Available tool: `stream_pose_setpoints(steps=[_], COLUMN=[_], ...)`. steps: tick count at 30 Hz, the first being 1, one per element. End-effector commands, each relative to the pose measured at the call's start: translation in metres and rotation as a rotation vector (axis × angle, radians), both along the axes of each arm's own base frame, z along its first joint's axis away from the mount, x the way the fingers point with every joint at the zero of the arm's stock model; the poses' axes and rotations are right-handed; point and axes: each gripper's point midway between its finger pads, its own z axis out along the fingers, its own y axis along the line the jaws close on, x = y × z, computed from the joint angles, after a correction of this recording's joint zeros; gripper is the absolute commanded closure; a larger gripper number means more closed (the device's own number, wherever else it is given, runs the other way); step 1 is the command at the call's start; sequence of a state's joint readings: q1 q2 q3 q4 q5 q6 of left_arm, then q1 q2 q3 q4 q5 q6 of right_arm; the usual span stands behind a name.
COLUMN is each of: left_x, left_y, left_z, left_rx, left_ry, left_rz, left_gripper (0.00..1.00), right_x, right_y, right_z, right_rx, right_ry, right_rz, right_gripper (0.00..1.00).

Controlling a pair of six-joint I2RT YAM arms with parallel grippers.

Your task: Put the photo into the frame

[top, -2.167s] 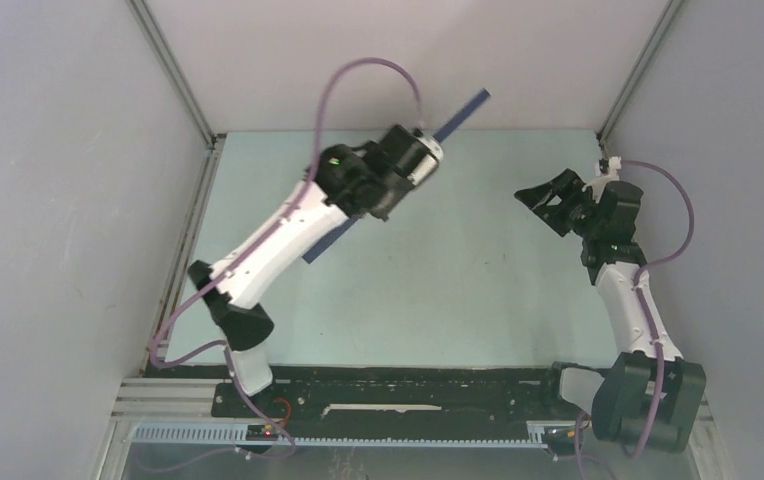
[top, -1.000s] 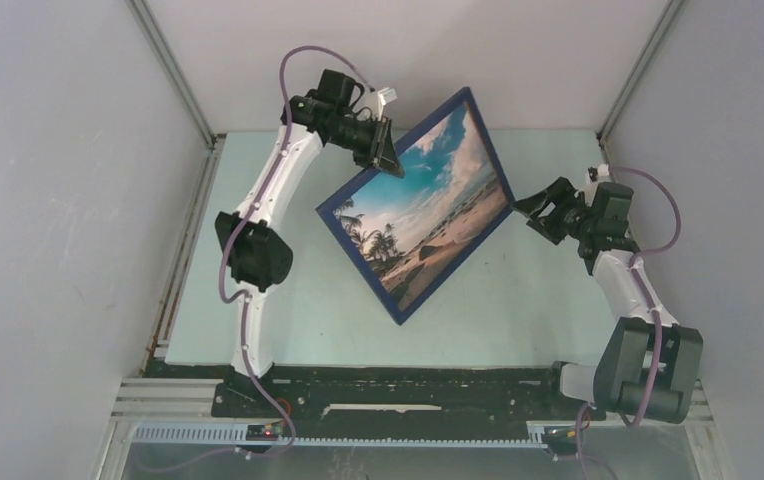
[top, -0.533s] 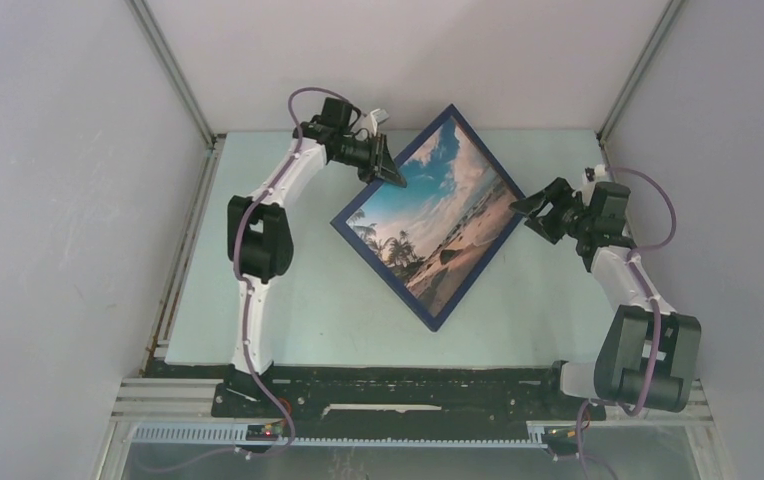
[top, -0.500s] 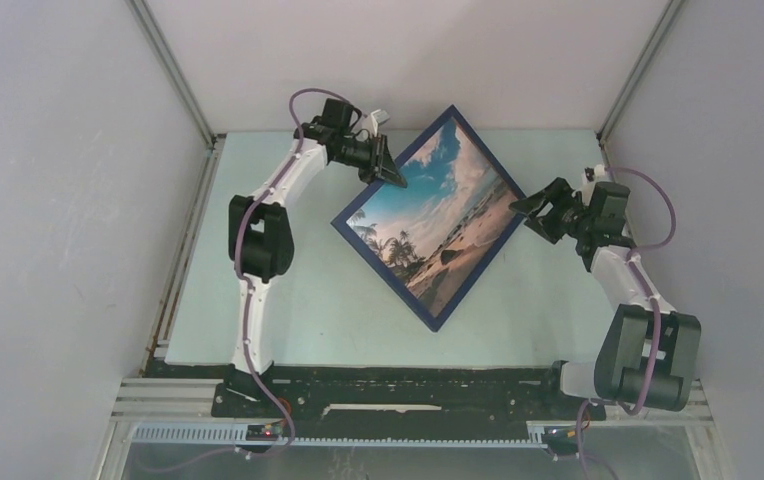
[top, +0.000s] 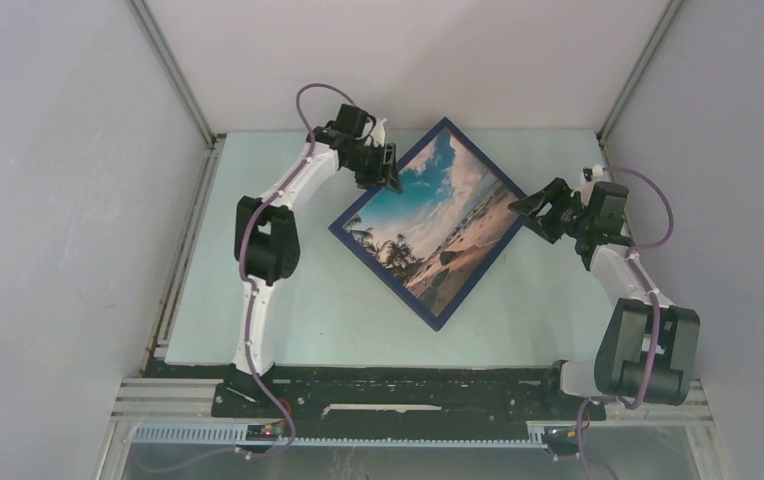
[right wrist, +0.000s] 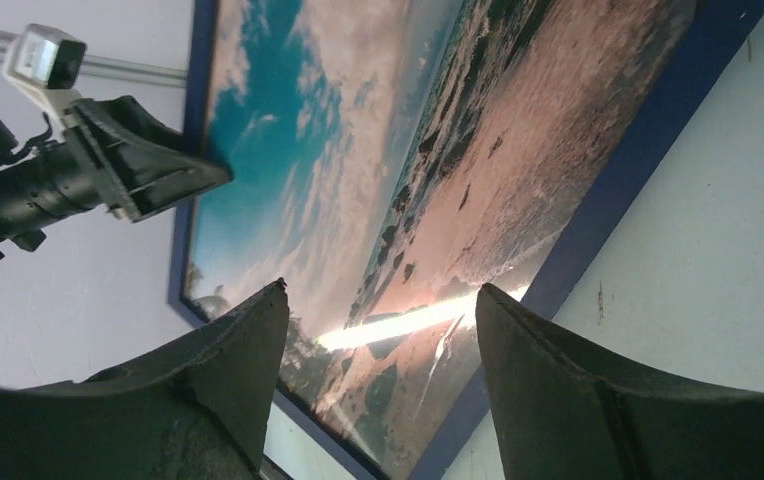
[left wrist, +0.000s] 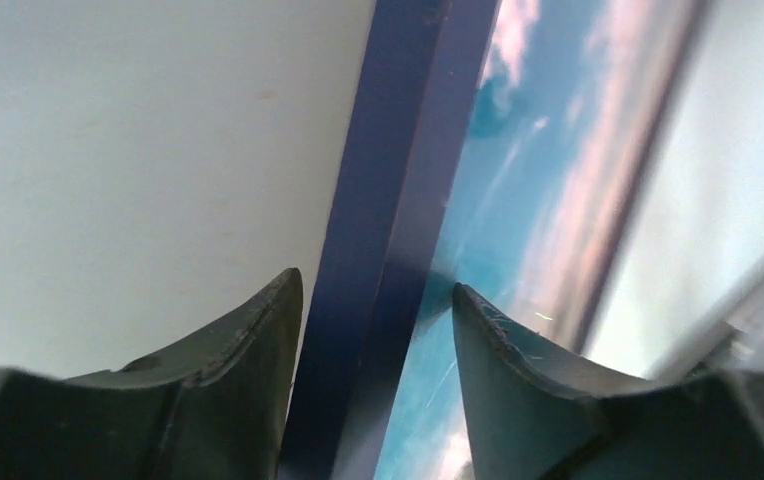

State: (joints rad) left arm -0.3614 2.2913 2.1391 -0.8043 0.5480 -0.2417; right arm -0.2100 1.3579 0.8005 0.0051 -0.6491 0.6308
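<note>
The photo [top: 438,222], a beach scene, sits picture side up inside the navy frame [top: 382,277]. Both are tilted, with the back corner still raised off the table, and turned like a diamond. My left gripper [top: 388,172] is at the frame's upper left edge. In the left wrist view its jaws [left wrist: 376,283] stand apart astride the navy frame edge [left wrist: 388,200], with one finger over the photo [left wrist: 528,200]. My right gripper [top: 526,208] is open and empty just over the frame's right corner. In the right wrist view its gripper [right wrist: 381,288] looks down on the photo [right wrist: 408,150] and the frame edge [right wrist: 618,190].
The pale green table [top: 288,300] is enclosed by white walls on the left, back and right. A black rail [top: 408,385] with the arm bases runs along the near edge. The left gripper also shows in the right wrist view [right wrist: 148,175].
The left gripper turned the frame from edge-on to picture side up, then lowered it toward the table. The right gripper came down slightly at the frame's right corner.
</note>
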Motion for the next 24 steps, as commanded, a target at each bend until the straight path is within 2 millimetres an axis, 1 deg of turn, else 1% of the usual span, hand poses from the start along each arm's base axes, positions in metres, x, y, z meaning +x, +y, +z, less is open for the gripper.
stream_pose_setpoints(steps=[1, 3, 6, 9, 10, 11, 13, 14, 15, 16, 17, 20, 21, 23, 24], left_x=[0.025, 0.024, 0.016, -0.001, -0.01, -0.019, -0.043, -0.059, -0.076, -0.094, -0.11, -0.153, -0.166, -0.186, -0.19], left_y=[0.071, 0.09, 0.112, 0.132, 0.135, 0.138, 0.129, 0.12, 0.112, 0.104, 0.094, 0.074, 0.062, 0.051, 0.046], left_z=[0.021, 0.041, 0.072, 0.101, 0.111, 0.113, 0.105, 0.092, 0.076, 0.062, 0.045, 0.004, -0.008, -0.03, -0.037], left_rx=[0.38, 0.446, 0.517, 0.572, 0.551, 0.528, 0.402, 0.338, 0.28, 0.222, 0.158, 0.003, -0.04, -0.065, -0.069], left_ry=[-0.222, -0.267, -0.343, -0.412, -0.421, -0.406, -0.309, -0.235, -0.146, -0.06, 0.024, 0.212, 0.275, 0.369, 0.388], left_rz=[0.231, 0.308, 0.391, 0.483, 0.512, 0.547, 0.638, 0.649, 0.681, 0.715, 0.737, 0.883, 0.917, 0.998, 1.017], left_gripper=[0.36, 0.32, 0.28, 0.25, 0.24, 0.19, 0.12, 0.1, 0.03, 0.01, 0.01, 0.01, 0.01, 0.04, 0.08], right_x=[0.006, 0.005, 0.004, 0.004, 0.003, 0.003, 0.003, 0.004, 0.004, 0.004, 0.004, 0.004, 0.004, 0.004, 0.004], right_y=[-0.002, -0.003, -0.005, -0.005, -0.005, -0.004, -0.002, -0.002, -0.001, 0.0, 0.001, 0.001, 0.001, 0.002, 0.002], right_z=[0.012, 0.014, 0.017, 0.016, 0.014, 0.013, 0.011, 0.011, 0.012, 0.011, 0.011, 0.011, 0.011, 0.011, 0.012], right_rx=[-0.005, -0.014, -0.032, -0.058, -0.07, -0.079, -0.086, -0.085, -0.085, -0.084, -0.083, -0.082, -0.082, -0.08, -0.079], right_ry=[-0.053, -0.059, -0.067, -0.057, -0.044, -0.036, -0.029, -0.028, -0.03, -0.028, -0.027, -0.025, -0.026, -0.026, -0.027], right_rz=[0.009, 0.004, -0.007, -0.008, -0.008, -0.006, -0.003, 0.0, 0.003, 0.005, 0.008, 0.009, 0.009, 0.013, 0.014], right_gripper=[0.24, 0.24, 0.24, 0.24, 0.24, 0.24, 0.24, 0.24, 0.24, 0.24, 0.24, 0.24, 0.24, 0.24, 0.24])
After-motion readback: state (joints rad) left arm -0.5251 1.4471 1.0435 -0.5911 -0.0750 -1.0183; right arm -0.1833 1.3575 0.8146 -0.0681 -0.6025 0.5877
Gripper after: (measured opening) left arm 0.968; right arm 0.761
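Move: The left hand's half-open fingers straddle the far-left edge of the upturned picture frame, still propped up on that side; its middle lies about 11 cm to the right, 8 cm back and some 5 cm lower. The frame's left corner is roughly 11 cm to the left and 9 cm back, its far corner 13 cm to the right and 13 cm ahead. From the right hand the frame's middle is about 18 cm left, nearly level ahead and 9 cm below. The left hand comes free of the frame's far-left edge, going quickly some 12 cm to the left with a small dip first, then rising about 10 cm above where it began as its fingers spread from half to fully open. Without stopping it swings back towards the robot, some 17 cm in all, round the outside of the frame, and sinks again towards the frame's left corner, the wrist turning about 45 degrees counter-clockwise. ##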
